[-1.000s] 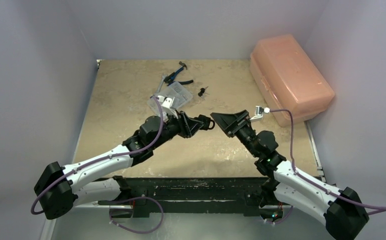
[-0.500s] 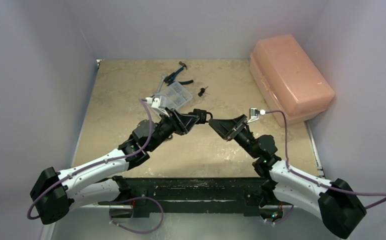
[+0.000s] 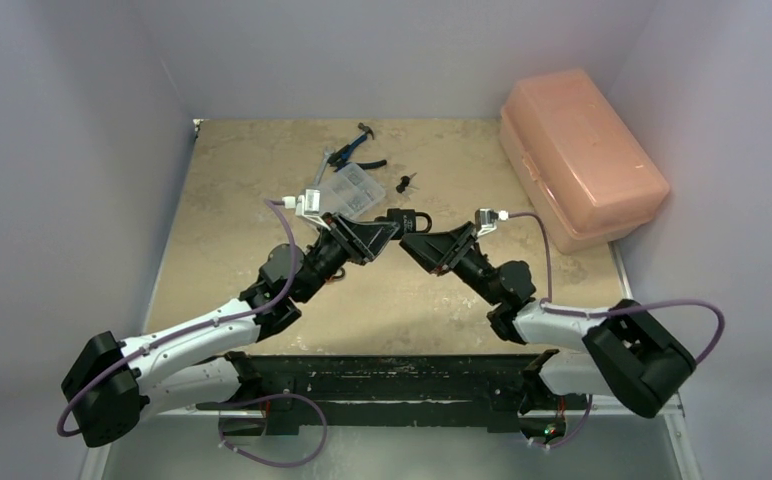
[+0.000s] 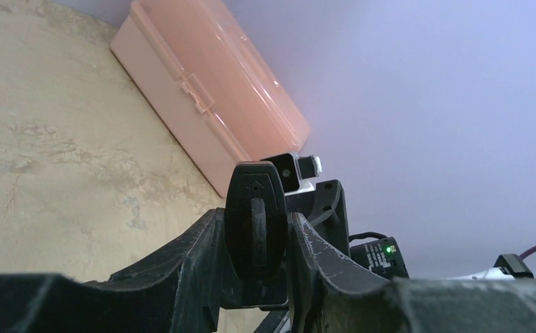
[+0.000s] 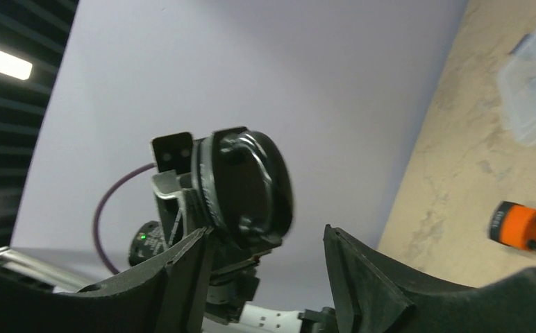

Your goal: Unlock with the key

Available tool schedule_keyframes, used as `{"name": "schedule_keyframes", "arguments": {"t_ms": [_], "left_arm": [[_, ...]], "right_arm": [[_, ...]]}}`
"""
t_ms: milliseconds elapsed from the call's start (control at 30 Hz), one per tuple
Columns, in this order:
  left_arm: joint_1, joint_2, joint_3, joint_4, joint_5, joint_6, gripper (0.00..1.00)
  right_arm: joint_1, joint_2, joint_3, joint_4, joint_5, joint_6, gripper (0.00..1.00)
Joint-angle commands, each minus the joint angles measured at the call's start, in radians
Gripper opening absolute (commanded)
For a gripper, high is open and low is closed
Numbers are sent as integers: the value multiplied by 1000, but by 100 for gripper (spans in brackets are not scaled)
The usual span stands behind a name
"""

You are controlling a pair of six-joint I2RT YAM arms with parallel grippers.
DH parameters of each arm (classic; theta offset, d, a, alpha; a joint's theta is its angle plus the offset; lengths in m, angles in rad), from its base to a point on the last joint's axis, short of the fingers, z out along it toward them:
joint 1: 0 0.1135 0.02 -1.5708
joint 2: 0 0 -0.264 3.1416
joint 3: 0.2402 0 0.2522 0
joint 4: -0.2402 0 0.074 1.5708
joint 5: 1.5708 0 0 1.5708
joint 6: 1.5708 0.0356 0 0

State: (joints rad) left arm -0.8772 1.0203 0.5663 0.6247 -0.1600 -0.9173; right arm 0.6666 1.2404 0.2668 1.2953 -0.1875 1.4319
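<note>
A black padlock (image 3: 409, 217) hangs above the table's middle, with my left gripper (image 3: 394, 228) shut on it. In the left wrist view its narrow slotted face (image 4: 255, 208) fills the gap between the fingers of the left gripper (image 4: 255, 229). My right gripper (image 3: 412, 243) meets it from the right, open. In the right wrist view the lock's rounded body (image 5: 248, 184) sits against the left finger of the right gripper (image 5: 265, 232), well apart from the right finger. A small black item (image 3: 405, 181), possibly the key, lies on the table behind.
A salmon plastic case (image 3: 580, 155) stands at the back right. A clear compartment box (image 3: 350, 192) and blue pliers (image 3: 354, 152) lie at the back centre. An orange-and-black padlock (image 5: 522, 225) lies on the table in the right wrist view.
The left gripper rose and shifted slightly toward the back. The right gripper came left until its jaws straddle the held lock, and its jaws narrowed. The left grip is unchanged.
</note>
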Motion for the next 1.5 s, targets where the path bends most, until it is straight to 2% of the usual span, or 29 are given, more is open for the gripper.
{"name": "schedule_keyframes", "arguments": {"t_ms": [0,200,433,733,900,1100,1333,1367,1400,1467], "left_arm": [[5,-16,6,184,14,-56,0],[5,-26,-4,179,7,-53,0],[7,-52,-6,161,6,-45,0],[7,-77,-34,164,22,-86,0],[7,-74,-62,191,33,-120,0],[6,-59,-78,216,37,-131,0],[7,-57,-83,213,52,-109,0],[7,-63,-81,198,55,-90,2],[7,-71,-76,176,59,-79,11],[7,-93,-61,110,59,-39,37]], "right_arm": [[-2,75,78,260,-53,77,64],[-3,116,81,354,-41,99,62],[-8,129,101,355,-44,102,50],[-16,119,105,347,-47,93,52],[-18,98,118,315,-55,74,49],[-18,87,155,227,-100,45,29],[-18,89,157,230,-141,29,3],[-18,86,157,223,-144,25,0],[-18,82,157,211,-147,22,0],[-20,69,157,182,-153,10,0]]}}
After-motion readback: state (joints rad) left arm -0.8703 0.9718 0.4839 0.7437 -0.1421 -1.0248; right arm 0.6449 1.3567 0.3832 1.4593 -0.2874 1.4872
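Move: The black padlock, still pinched in the left fingers, has its middle about 2 cm ahead and 2 cm to the right of the left hand, level with it. From the right hand that padlock lies some 2 cm ahead, 2 cm left and 3 cm above. On the table roughly 28 cm below the left hand, the orange padlock lies 2 cm ahead and 13 cm left of the left hand, and the plastic case 22 cm ahead and 10 cm left. The black padlock stays in the left fingers while the right hand rises about 4.5 cm to it, most of that early, edging about a centimetre left and rolling slightly, then shuts its half-open fingers on the body from the shackle side, the gripper load rising. The left hand keeps its hold, easing a centimetre or so back, left and up with a roll of roughly 10 degrees. ##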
